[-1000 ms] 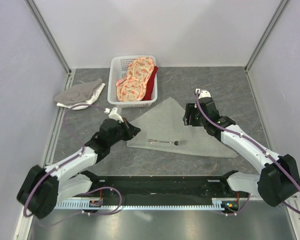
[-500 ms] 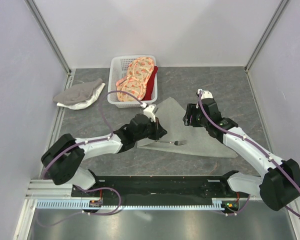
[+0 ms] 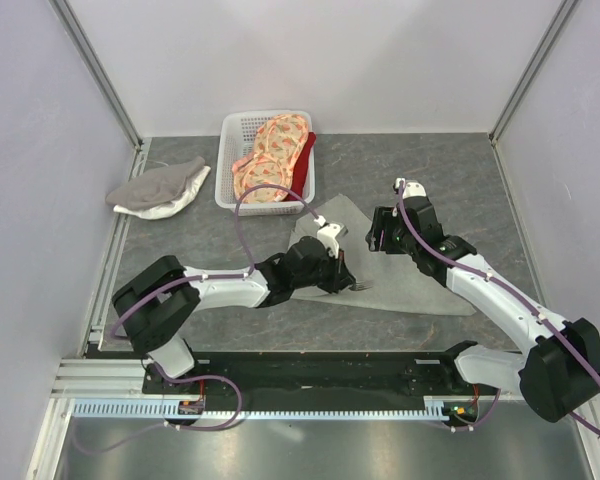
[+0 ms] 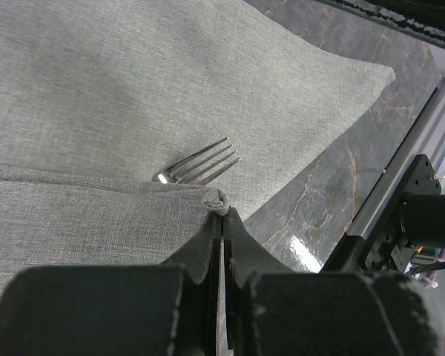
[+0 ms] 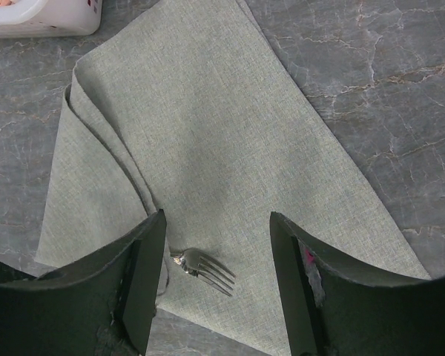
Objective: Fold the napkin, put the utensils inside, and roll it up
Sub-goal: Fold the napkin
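Observation:
The grey-green napkin [image 3: 410,272] lies on the dark table right of centre. Its left part is folded over toward the right and covers the fork's handle. Only the silver tines of the fork [image 4: 202,164] stick out from under the fold, also visible in the right wrist view as the fork [image 5: 205,269]. My left gripper [image 4: 222,213] is shut on the bunched corner of the napkin [image 4: 217,199], low over the cloth, and shows from above as the left gripper [image 3: 340,272]. My right gripper [image 5: 216,222] hangs open above the napkin [image 5: 208,126], holding nothing.
A white basket [image 3: 228,190] with orange-pink patterned cloths [image 3: 270,160] and a red one stands at the back. A grey-and-white cloth [image 3: 160,188] lies at the far left. Grey walls close the sides. A metal rail [image 4: 419,148] runs along the table's edge.
My left arm has swung right across the table with the napkin's corner, drawing the cloth over the fork's handle. The right arm has hardly moved.

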Tool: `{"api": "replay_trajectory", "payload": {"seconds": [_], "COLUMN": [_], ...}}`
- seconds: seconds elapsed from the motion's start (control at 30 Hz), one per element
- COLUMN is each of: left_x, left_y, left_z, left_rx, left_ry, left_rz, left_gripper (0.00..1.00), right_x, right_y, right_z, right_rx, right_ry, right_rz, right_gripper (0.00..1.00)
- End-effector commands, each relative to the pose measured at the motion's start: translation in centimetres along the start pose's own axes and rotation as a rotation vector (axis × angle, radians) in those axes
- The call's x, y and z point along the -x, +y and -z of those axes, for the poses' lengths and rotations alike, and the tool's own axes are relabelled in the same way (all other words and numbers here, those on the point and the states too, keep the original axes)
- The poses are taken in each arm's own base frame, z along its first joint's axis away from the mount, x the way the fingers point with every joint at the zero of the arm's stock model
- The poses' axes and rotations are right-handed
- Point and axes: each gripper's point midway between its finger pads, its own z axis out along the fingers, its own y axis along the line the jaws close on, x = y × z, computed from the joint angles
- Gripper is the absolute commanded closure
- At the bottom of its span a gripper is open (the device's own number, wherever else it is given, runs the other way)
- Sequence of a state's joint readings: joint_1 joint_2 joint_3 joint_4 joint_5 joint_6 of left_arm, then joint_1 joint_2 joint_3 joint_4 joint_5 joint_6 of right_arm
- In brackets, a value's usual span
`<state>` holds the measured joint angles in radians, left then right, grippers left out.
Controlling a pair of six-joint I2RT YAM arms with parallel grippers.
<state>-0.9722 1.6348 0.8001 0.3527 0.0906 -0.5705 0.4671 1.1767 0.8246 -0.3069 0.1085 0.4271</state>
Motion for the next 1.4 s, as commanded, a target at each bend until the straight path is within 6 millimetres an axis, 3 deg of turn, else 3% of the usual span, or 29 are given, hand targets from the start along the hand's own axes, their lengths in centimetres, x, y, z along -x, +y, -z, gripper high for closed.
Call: {"api": "replay_trajectory", "payload": {"seconds": [0.0, 0.5, 0.97, 1.1, 1.13, 1.23, 1.37], "left_x": [1.9, 0.1, -0.3, 0.2, 0.3, 1.3, 2.8], "left_y": [-2.7, -4.0, -4.4, -5.0, -5.2, -5.9, -7.1], "left_z": [-1.2, -3.5, -4.2, -4.0, -4.0, -3.9, -3.4], "left_rx": [-0.078, -0.099, -0.097, -0.109, -0.114, -0.131, -0.156], "left_ry": [-0.05, -0.002, 0.012, 0.001, 0.002, -0.014, -0.035], "left_rz": [-0.072, -0.082, -0.061, -0.055, -0.06, -0.082, -0.101], "left_gripper": [0.98, 0.98, 0.96, 0.74, 0.58, 0.38, 0.23], "right_x": [0.8, 0.5, 0.3, 0.3, 0.3, 0.8, 1.5], "right_y": [0.3, 0.0, -0.2, -0.2, -0.3, -0.3, -0.7], "right_z": [0.5, 0.4, 0.4, 0.6, 0.7, 1.2, 2.1], "right_rx": [0.017, 0.006, 0.003, 0.001, 0.001, 0.003, -0.002], "right_ry": [-0.033, -0.024, -0.019, -0.022, -0.022, -0.036, -0.058], "right_rz": [-0.021, -0.019, -0.017, -0.016, -0.016, -0.026, -0.048], "right_gripper": [0.33, 0.33, 0.33, 0.33, 0.33, 0.33, 0.32]}}
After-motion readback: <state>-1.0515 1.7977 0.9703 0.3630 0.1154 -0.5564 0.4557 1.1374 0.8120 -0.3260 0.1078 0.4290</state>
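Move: The left gripper already pinches the napkin's folded-over corner. The patch of napkin where it is to be laid is roughly 5 cm to the gripper's right, 2 cm back and 3 cm below. The fork's tines are about 4 cm right, 1 cm ahead and 3 cm down, and the napkin's far corner some 20 cm ahead and 1 cm left. From the right gripper the patch is around 10 cm back, 2 cm left and 8 cm down. Carry the pinched napkin corner with the left gripper about 4 cm to the right past the fork's tines, easing some 2 cm down and slightly back, wrist turning a few degrees clockwise. Slow down as it reaches the napkin below, then open the fingers wide to let go, drifting another 1 cm right and lifting about 2 cm. ##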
